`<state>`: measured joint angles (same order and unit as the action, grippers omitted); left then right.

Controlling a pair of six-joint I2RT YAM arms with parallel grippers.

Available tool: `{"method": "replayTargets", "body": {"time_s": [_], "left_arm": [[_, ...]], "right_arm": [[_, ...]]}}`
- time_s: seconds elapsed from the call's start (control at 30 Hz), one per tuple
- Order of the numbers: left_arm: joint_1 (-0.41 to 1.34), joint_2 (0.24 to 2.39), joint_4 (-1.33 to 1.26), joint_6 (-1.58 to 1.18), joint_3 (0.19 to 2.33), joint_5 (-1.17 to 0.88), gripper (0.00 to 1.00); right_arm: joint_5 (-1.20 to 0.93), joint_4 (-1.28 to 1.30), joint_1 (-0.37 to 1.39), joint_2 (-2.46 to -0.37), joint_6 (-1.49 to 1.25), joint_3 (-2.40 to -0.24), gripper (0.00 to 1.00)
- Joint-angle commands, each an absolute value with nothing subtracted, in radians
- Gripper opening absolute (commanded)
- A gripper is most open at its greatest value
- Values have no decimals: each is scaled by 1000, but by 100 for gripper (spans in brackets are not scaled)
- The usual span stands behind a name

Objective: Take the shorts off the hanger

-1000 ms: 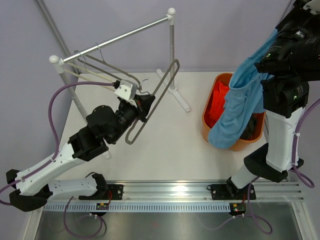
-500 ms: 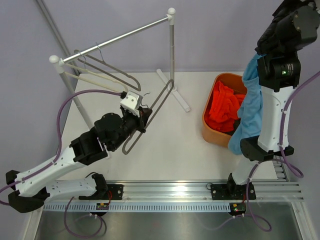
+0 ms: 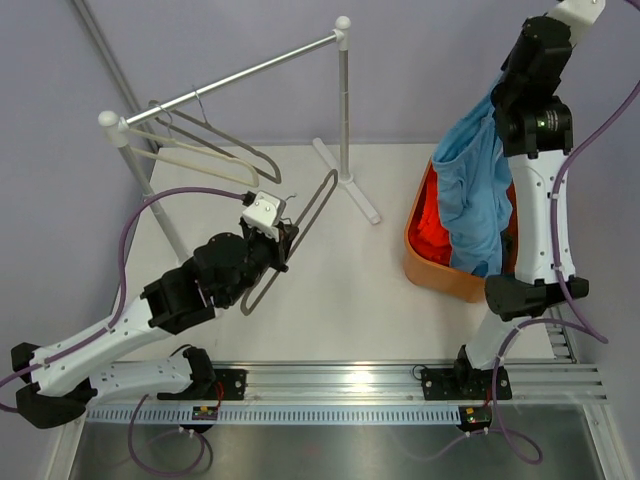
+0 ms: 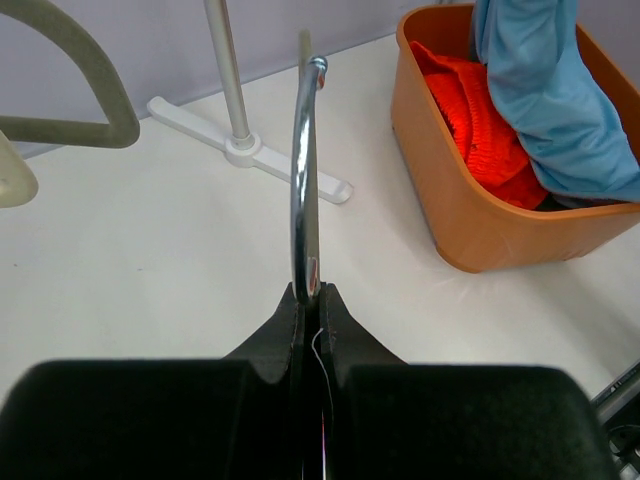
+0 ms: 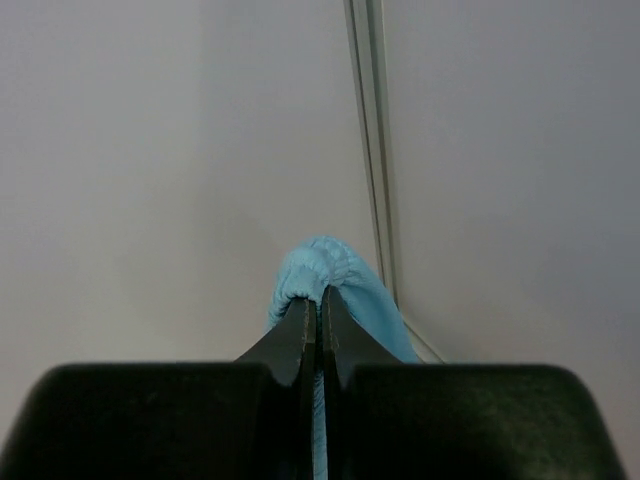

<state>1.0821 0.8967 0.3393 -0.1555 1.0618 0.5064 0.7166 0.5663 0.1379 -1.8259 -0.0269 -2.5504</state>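
Note:
The light blue shorts [image 3: 475, 200] hang from my right gripper [image 3: 497, 98], which is raised high and shut on their waistband [image 5: 322, 262]. Their lower end drapes into the orange basket [image 3: 425, 262], where a bright orange knitted garment lies. In the left wrist view the blue shorts [image 4: 560, 100] cover part of the orange garment [image 4: 475, 110]. My left gripper [image 4: 311, 292] is shut on the metal hook of a bare grey hanger [image 3: 318, 195], held tilted above the table's middle, with no cloth on it.
A clothes rack stands at the back left, its rail [image 3: 250, 68] carrying two empty hangers [image 3: 215, 150]. Its right upright [image 3: 343, 100] and white foot [image 4: 245, 150] stand between the held hanger and the basket [image 4: 450, 200]. A metal rail [image 3: 400, 385] runs along the near edge.
My right arm has come down and swung back, carrying the blue shorts from beside the basket to hang over it. My left gripper has drawn the hanger slightly nearer and lower.

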Motion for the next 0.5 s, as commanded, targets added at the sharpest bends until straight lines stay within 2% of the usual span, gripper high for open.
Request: {"method": "replayTargets", "body": {"time_s": [0.0, 0.03, 0.07, 0.17, 0.37, 0.47], "left_arm": [[1088, 874, 285, -153, 1049, 522, 0], [1088, 873, 285, -158, 1046, 515, 0], [1088, 870, 285, -164, 1045, 514, 0], [1091, 868, 285, -169, 1039, 512, 0], [1095, 873, 288, -187, 1054, 502, 0], [1094, 877, 301, -198, 1061, 503, 0]], "right_arm": [[736, 609, 117, -1663, -193, -2310, 0], [727, 595, 114, -1566, -240, -2221, 0], [716, 547, 115, -1513, -267, -2027, 0], [681, 491, 115, -1364, -352, -1726, 0], [640, 538, 95, -1367, -446, -1464, 0], [487, 488, 54, -1364, -512, -1337, 0]]}}
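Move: My right hand holds the blue shorts high up. The middle of the orange bin they hang into lies about 48 cm below my right hand, some 5 cm back and 3 cm to its left. In the bin, the red shorts lie roughly 12 cm to the left of that hand and 6 cm back, and the olive shorts some 7 cm to its right and 6 cm back. From my left hand, the bin is about 18 cm ahead, 52 cm right and 25 cm lower. I plunge my right hand about 25 cm down towards the orange bin, easing some 6 cm back as it sinks, and tip the fingers down by roughly 25 degrees with a slight roll that lifts the hand's left side. My fingers stay shut on the blue shorts, feeding the cloth down onto the red shorts. ##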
